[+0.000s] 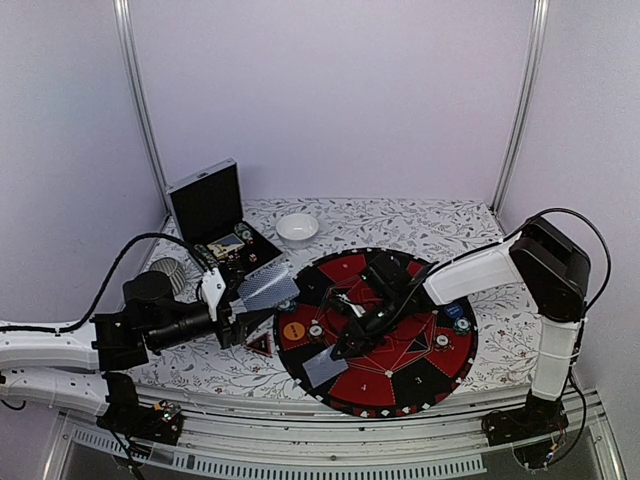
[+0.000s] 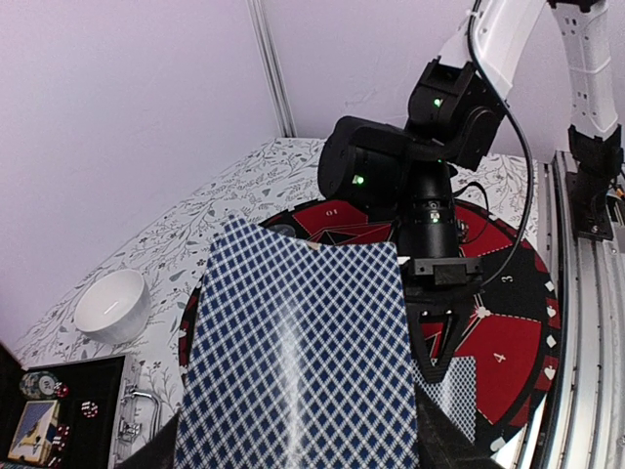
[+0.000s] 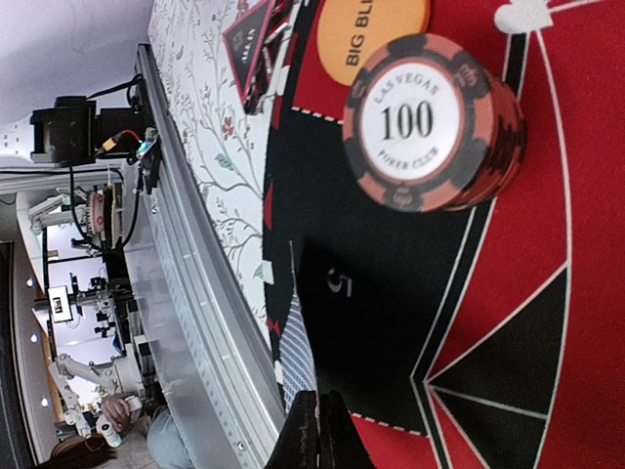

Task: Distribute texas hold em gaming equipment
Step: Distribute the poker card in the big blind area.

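Note:
My left gripper (image 1: pixel 243 305) is part shut on a playing card (image 1: pixel 266 288) at the mat's left edge. Its blue-checked back fills the left wrist view and hides most of the jaws. My right gripper (image 1: pixel 337 352) is shut on a single playing card (image 1: pixel 322 368), held low over the mat's front segment. The right wrist view shows that card edge-on (image 3: pixel 298 362) in the pinched jaws (image 3: pixel 317 415). A stack of poker chips marked 100 (image 3: pixel 420 122) stands on the mat beside the orange button (image 3: pixel 366 29). The blue button (image 1: pixel 462 325) lies at the mat's right.
The round red-and-black felt mat (image 1: pixel 400 385) covers the table's middle, with small chip stacks (image 1: pixel 441 342) on it. The open black-lined case (image 1: pixel 210 205) stands at the back left, a white bowl (image 1: pixel 297 227) beside it. A small red triangular piece (image 1: pixel 261 345) lies left of the mat.

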`<state>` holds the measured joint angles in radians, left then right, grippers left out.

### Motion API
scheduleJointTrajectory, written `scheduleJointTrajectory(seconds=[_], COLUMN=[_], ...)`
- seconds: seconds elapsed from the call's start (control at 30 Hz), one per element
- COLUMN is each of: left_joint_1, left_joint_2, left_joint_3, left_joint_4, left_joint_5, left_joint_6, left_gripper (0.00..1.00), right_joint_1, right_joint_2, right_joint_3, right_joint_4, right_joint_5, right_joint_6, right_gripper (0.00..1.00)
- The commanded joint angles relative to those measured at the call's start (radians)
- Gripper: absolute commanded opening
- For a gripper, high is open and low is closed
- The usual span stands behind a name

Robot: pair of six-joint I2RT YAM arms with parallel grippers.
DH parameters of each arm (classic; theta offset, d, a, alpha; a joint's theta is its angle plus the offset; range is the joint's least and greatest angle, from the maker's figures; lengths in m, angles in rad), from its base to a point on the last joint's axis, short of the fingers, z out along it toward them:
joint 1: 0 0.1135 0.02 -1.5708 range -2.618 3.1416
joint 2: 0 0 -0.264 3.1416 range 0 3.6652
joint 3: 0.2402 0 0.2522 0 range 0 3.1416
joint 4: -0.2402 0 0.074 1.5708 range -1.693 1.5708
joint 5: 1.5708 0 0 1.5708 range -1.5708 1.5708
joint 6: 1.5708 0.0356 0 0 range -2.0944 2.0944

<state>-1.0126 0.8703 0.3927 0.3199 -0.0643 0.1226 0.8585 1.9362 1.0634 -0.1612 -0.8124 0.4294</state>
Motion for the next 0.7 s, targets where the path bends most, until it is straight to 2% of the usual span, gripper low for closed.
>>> scheduleJointTrajectory(seconds=[0.0,0.2,0.3,0.33,0.43,0.57,0.67], left_joint_1=[0.017,0.018,0.019,0.019,0.019,0.020,0.021], left_joint_2=[0.003,-0.002,-0.004,-0.004,-0.001,0.002,0.001], left_joint_3=[0.004,0.005,0.006,0.005,0.006,0.007,0.009], left_joint_4=[0.019,0.013,0.011,0.011,0.013,0.015,0.012], left_joint_5=[0.004,0.005,0.006,0.006,0.008,0.015,0.018], left_joint_6=[-0.003,-0.002,0.000,0.000,0.000,-0.002,0.000], left_gripper=[0.56,0.56,0.56,0.56,0.56,0.56,0.56], right_joint_1=[0.021,0.034,0.034,0.033,0.033,0.034,0.034], right_joint_2=[0.065,0.084,0.073,0.066,0.038,-0.016,-0.062], right_joint_3=[0.082,0.154,0.188,0.193,0.215,0.265,0.307], right_joint_4=[-0.073,-0.193,-0.247,-0.261,-0.316,-0.391,-0.471], right_joint_5=[0.061,0.178,0.234,0.244,0.302,0.363,0.431], right_joint_6=[-0.048,-0.124,-0.153,-0.159,-0.179,-0.209,-0.240], right_gripper=[0.02,0.05,0.17,0.25,0.40,0.56,0.63])
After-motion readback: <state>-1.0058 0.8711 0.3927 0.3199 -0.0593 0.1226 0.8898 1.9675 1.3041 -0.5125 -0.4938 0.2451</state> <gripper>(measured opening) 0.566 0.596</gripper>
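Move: The right hand has the poker card pinched by its edge; the black field it is for, number 5, centres about 3 cm back and 4 cm to the left of it, some 2 cm below. The stack of 100 chips stands about 5 cm ahead and 4 cm left of the hand, with the big blind button another 5 cm left of that stack. From the left hand, holding the other cards high up, the field lies roughly 8 cm right, 4 cm back and 19 cm down. The right hand first eases down and left by about 1.5 cm, bringing the pinched poker card down onto black field 5 beside the 100 chips. Then it opens its fingers from shut to somewhat over half and lets the card go while drawing forward about 3 cm, away from the card, tipping the fingers some 20 degrees steeper towards the mat and lifting slightly at the very end. ##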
